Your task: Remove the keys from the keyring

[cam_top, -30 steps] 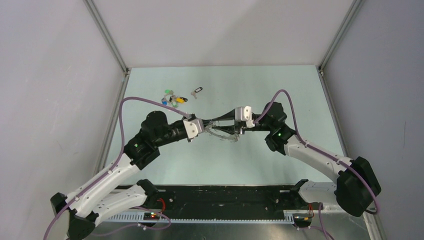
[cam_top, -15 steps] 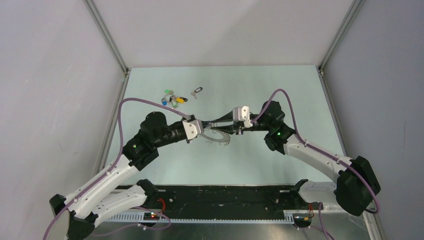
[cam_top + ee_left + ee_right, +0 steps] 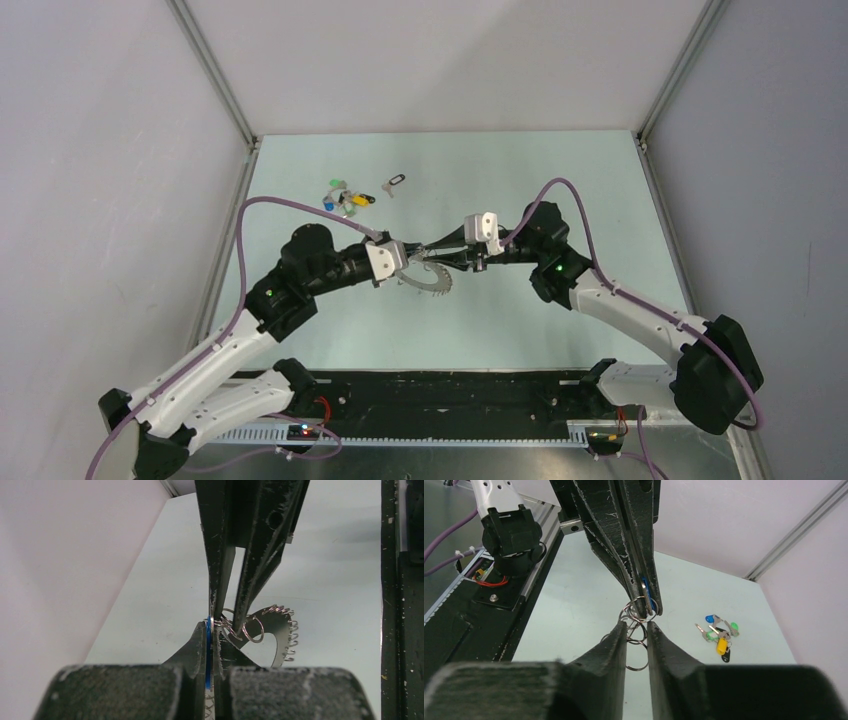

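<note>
The keyring [image 3: 437, 284] is a flat grey metal crescent fringed with small wire rings, hanging between the two grippers above the table's middle; it also shows in the left wrist view [image 3: 281, 630]. My left gripper [image 3: 420, 260] is shut on a thin blue-headed key [image 3: 207, 639], which also shows in the right wrist view [image 3: 647, 593]. My right gripper [image 3: 441, 262] faces it tip to tip. Its jaws are closed narrowly around a chain of the keyring's small rings [image 3: 638, 647]. No other keys show on the hoop.
A cluster of coloured-capped keys [image 3: 345, 198] lies at the back left, also in the right wrist view [image 3: 719, 636]. A single black-looped key [image 3: 394, 183] lies beside it. Grey walls and metal corner posts [image 3: 215, 70] enclose the table. A black strip [image 3: 450, 395] runs along the near edge.
The keyring has swung from stretched out sideways to hanging open under the grippers. My right gripper has moved a little left, toward the left gripper.
</note>
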Controlling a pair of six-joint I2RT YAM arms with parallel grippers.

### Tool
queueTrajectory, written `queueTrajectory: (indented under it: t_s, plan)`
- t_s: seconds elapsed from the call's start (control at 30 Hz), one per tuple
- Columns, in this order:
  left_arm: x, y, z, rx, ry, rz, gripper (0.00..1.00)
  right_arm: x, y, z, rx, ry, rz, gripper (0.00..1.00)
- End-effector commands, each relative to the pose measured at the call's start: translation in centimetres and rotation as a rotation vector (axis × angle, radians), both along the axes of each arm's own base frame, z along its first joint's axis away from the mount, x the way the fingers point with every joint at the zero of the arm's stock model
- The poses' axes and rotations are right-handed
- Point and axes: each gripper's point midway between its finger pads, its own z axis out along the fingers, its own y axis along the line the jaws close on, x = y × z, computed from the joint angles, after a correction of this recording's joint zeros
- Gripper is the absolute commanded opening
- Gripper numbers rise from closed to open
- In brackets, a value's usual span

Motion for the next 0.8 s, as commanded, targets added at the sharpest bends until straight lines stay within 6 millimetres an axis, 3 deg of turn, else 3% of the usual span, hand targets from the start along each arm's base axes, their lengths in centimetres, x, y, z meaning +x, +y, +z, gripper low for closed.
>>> queueTrajectory:
  t_s: [0.0, 0.3, 0.47, 0.73, 0.77]
  plan:
    - [-0.6, 0.2, 6.1, -0.118, -0.15, -0.015, 0.0, -0.7, 0.0, 1.3, 0.011, -0.01, 0.027, 0.18]
    - [-0.6, 0.3, 6.2, -0.122, -0.148, -0.009, 0.0, -1.2, 0.9, 1.1, 0.018, 0.041, 0.045, 0.01]
    - [-0.2, 0.7, 6.1, -0.121, -0.152, 0.023, 0.0, -0.4, 0.7, 1.2, 0.02, 0.107, -0.018, 0.0]
    - [0.5, 1.3, 4.9, -0.103, -0.139, 0.078, 0.0, 1.4, -2.5, 5.0, 0.162, 0.256, -0.102, 0.0]
    - [0.6, 1.4, 4.6, -0.098, -0.136, 0.087, 0.0, 1.1, -2.9, 6.3, 0.215, 0.273, -0.084, 0.0]
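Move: The small metal link ring by the keyring sits almost between the right hand's open tips, about 1 cm to its left and level with it. The left fingers hold the blue tag; from the left hand that ring is about 1 cm ahead and 2 cm right. The keyring's grey disc hangs some 5 cm back from the right hand, straight behind and 3 cm lower. The pile of removed keys lies about 32 cm ahead, 20 cm left and 29 cm below. The right fingers shut from about a quarter open and pinch the small link ring beside the left fingertips. The right hand then pulls about 2 cm up, forward and to the right, away from the left hand, rolling some 10 degrees so its front side dips. The left hand keeps its shut grip on the blue tag and eases about 1 cm left and up. ##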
